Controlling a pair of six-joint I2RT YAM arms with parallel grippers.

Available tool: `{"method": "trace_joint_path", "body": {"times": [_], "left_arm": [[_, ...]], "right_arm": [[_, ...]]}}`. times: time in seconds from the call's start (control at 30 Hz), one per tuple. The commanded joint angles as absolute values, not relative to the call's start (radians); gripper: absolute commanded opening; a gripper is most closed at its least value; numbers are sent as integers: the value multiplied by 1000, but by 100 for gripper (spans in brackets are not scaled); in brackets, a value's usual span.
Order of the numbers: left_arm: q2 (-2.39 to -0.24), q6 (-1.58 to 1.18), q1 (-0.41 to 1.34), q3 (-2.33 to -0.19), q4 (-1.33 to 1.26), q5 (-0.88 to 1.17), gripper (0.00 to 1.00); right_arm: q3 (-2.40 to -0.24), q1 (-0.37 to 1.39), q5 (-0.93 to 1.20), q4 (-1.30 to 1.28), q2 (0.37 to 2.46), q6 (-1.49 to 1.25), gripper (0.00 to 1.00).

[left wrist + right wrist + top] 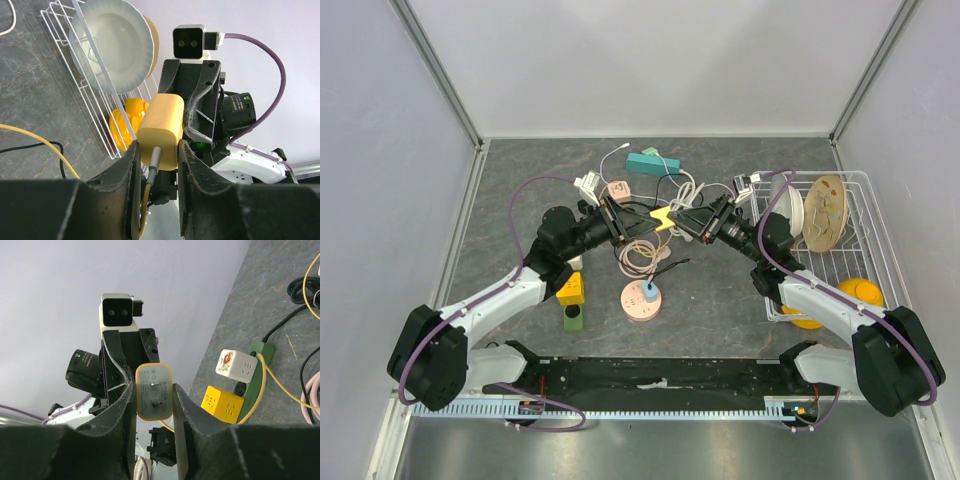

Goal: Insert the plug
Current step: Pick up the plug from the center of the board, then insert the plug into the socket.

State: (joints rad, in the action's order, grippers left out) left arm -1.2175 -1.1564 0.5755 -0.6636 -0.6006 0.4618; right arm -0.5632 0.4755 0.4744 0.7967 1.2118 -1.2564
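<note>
The plug (663, 219) is a yellow charger block held in the air over the table's middle, between both arms. My left gripper (645, 222) is shut on its cable end (161, 127). A grey connector (155, 159) with a yellow cable (30, 132) runs back between those fingers. My right gripper (682, 222) is shut on the other end. The plug's pronged face (154, 390) shows between the right fingers (181, 405). A green power strip (256, 371) lies on the table below, carrying a white cube adapter (236, 366) and a yellow cube adapter (222, 403).
A white wire dish rack (865, 265) at the right holds a plate, a wooden board and yellow pieces. A pink round socket with a blue plug (643, 298) lies near the front. A teal strip (645, 160) and coiled cables (638, 256) are near the middle.
</note>
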Motion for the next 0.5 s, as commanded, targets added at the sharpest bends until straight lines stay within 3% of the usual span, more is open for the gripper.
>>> {"method": "trace_joint_path", "body": {"times": [0.0, 0.07, 0.17, 0.33, 0.47], "left_arm": [[-1181, -1066, 554, -710, -562, 437, 2], [-1164, -996, 519, -745, -478, 433, 2], [-1158, -819, 440, -886, -199, 384, 2], [-1259, -389, 326, -1366, 355, 48, 2], [-1350, -137, 232, -1668, 532, -344, 2]], "right_arm": [[-563, 474, 480, 793, 1210, -1232, 34], [-574, 476, 468, 741, 1194, -1203, 53], [-606, 476, 457, 625, 1161, -1111, 66], [-649, 476, 428, 450, 1112, -942, 75], [-667, 476, 385, 275, 1060, -822, 75]]}}
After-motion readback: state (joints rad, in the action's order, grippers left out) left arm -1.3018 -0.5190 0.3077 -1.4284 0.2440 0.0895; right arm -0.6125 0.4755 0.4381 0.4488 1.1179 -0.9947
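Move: The yellow plug is held in the air between both hands: its middle lies about 2 cm right and 1 cm ahead of the left hand, and about 2 cm left and 1 cm ahead of the right. From the left hand, some 25 cm lower, the black cord coil is about 11 cm left and 8 cm ahead and the pink round socket 3 cm left and 11 cm back; the white adapter is 18 cm left and 1 cm back, 21 cm below. The left fingers keep their pinch on the yellow plug's cord end while the right fingers open wide and let go of its prong end. The left hand then carries the plug off, fast and speeding up, forward and left over the black cord coil side and up, each by 12 to 14 cm, swinging counter-clockwise some 35 degrees and rolling its left side up; the right hand sinks about 3 cm. ##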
